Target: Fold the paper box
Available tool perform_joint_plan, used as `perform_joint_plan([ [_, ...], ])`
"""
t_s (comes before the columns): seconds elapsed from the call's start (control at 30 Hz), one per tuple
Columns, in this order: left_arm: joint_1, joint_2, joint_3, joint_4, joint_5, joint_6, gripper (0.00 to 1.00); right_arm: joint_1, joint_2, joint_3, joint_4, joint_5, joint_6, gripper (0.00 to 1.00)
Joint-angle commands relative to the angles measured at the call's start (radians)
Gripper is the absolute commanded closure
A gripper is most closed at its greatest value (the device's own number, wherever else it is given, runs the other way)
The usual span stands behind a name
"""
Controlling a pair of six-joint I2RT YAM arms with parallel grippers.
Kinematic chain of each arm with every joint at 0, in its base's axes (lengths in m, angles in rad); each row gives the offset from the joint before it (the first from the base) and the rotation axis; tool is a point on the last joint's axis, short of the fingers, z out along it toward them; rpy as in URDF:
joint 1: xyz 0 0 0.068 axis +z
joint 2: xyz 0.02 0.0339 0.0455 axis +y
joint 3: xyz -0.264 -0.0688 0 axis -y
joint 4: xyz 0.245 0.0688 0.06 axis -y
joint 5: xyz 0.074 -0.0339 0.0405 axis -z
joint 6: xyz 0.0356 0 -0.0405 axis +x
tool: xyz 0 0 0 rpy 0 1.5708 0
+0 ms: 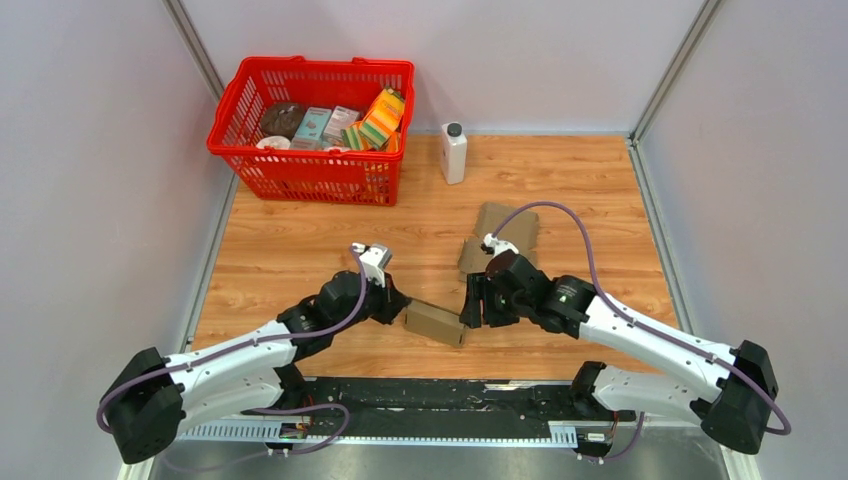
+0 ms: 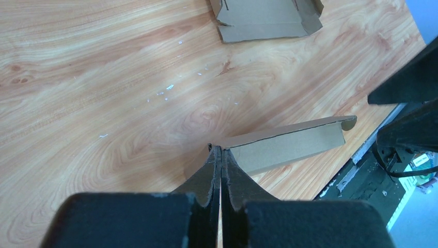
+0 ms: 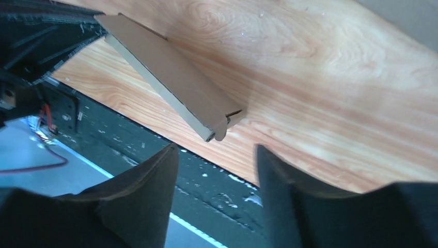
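Note:
The paper box (image 1: 435, 322) is a brown, partly folded cardboard piece near the table's front edge, between my two grippers. My left gripper (image 1: 395, 305) is shut on its left end. In the left wrist view the fingertips (image 2: 221, 150) pinch a thin wall at the corner of the box (image 2: 289, 144), which stretches away to the right. My right gripper (image 1: 470, 300) stands open just off the right end. In the right wrist view the box (image 3: 170, 77) ends a little beyond the spread fingers (image 3: 217, 150), with nothing between them.
A second flat cardboard blank (image 1: 500, 235) (image 2: 268, 18) lies behind the right gripper. A red basket (image 1: 300, 175) with several groceries stands at the back left, with a white bottle (image 1: 453, 152) beside it. The black mounting rail (image 1: 450, 395) runs along the front edge.

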Motion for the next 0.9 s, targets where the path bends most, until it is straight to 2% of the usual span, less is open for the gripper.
perform_joint_plan([
  [0.0,-0.025,-0.015,-0.032,-0.092,-0.028,-0.015,1.0,-0.003,-0.027,-0.009,0.039,-0.051,0.095,0.48],
  [0.03,-0.025,-0.023,-0.032,-0.101,-0.031,-0.013,1.0,-0.002,-0.021,-0.006,0.038,-0.051,0.082,0.55],
  [0.07,-0.029,-0.029,-0.032,-0.104,-0.034,-0.013,1.0,-0.003,-0.007,-0.001,0.027,-0.046,0.077,0.58],
  [0.2,-0.039,-0.055,-0.048,-0.106,-0.051,-0.018,1.0,-0.003,0.023,-0.01,0.067,-0.071,0.067,0.61],
  [0.27,-0.042,-0.064,-0.055,-0.098,-0.055,-0.025,1.0,-0.003,0.046,-0.018,0.102,-0.087,0.068,0.67],
  [0.37,-0.051,-0.067,-0.062,-0.089,-0.063,-0.035,1.0,-0.003,0.079,-0.012,0.134,-0.086,0.07,0.71],
  [0.43,-0.058,-0.064,-0.059,-0.092,-0.068,-0.036,1.0,-0.002,0.097,-0.001,0.134,-0.089,0.074,0.78],
  [0.63,-0.086,-0.063,-0.052,-0.093,-0.092,-0.041,1.0,-0.003,0.103,-0.006,0.139,-0.095,0.131,0.9],
  [0.87,-0.114,-0.063,-0.052,-0.098,-0.124,-0.047,1.0,-0.005,0.068,-0.03,0.145,-0.089,0.191,0.94],
])
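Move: The curled tab on the paper box's right end lies nearly level fore and aft with the open right hand, about 1 cm left and 2 cm below; the box's middle is some 7 cm left, level fore and aft, and 5 cm below. From the left hand, shut on the box's left end, that tab is about 11 cm right, 5 cm back and level in height. The cardboard sheet lies about 15 cm ahead, 7 cm right and 8 cm below the right hand. The right hand draws back slightly, then goes left and down about 2 cm each way to the near right corner of the box while its fingers close from wide open to almost shut, pinching the curled end tab as the wrist tips by roughly 10 degrees. The left hand keeps its shut fingers on the box's left end, easing back and a little left by about 1 cm before holding there as the right hand finishes closing. ##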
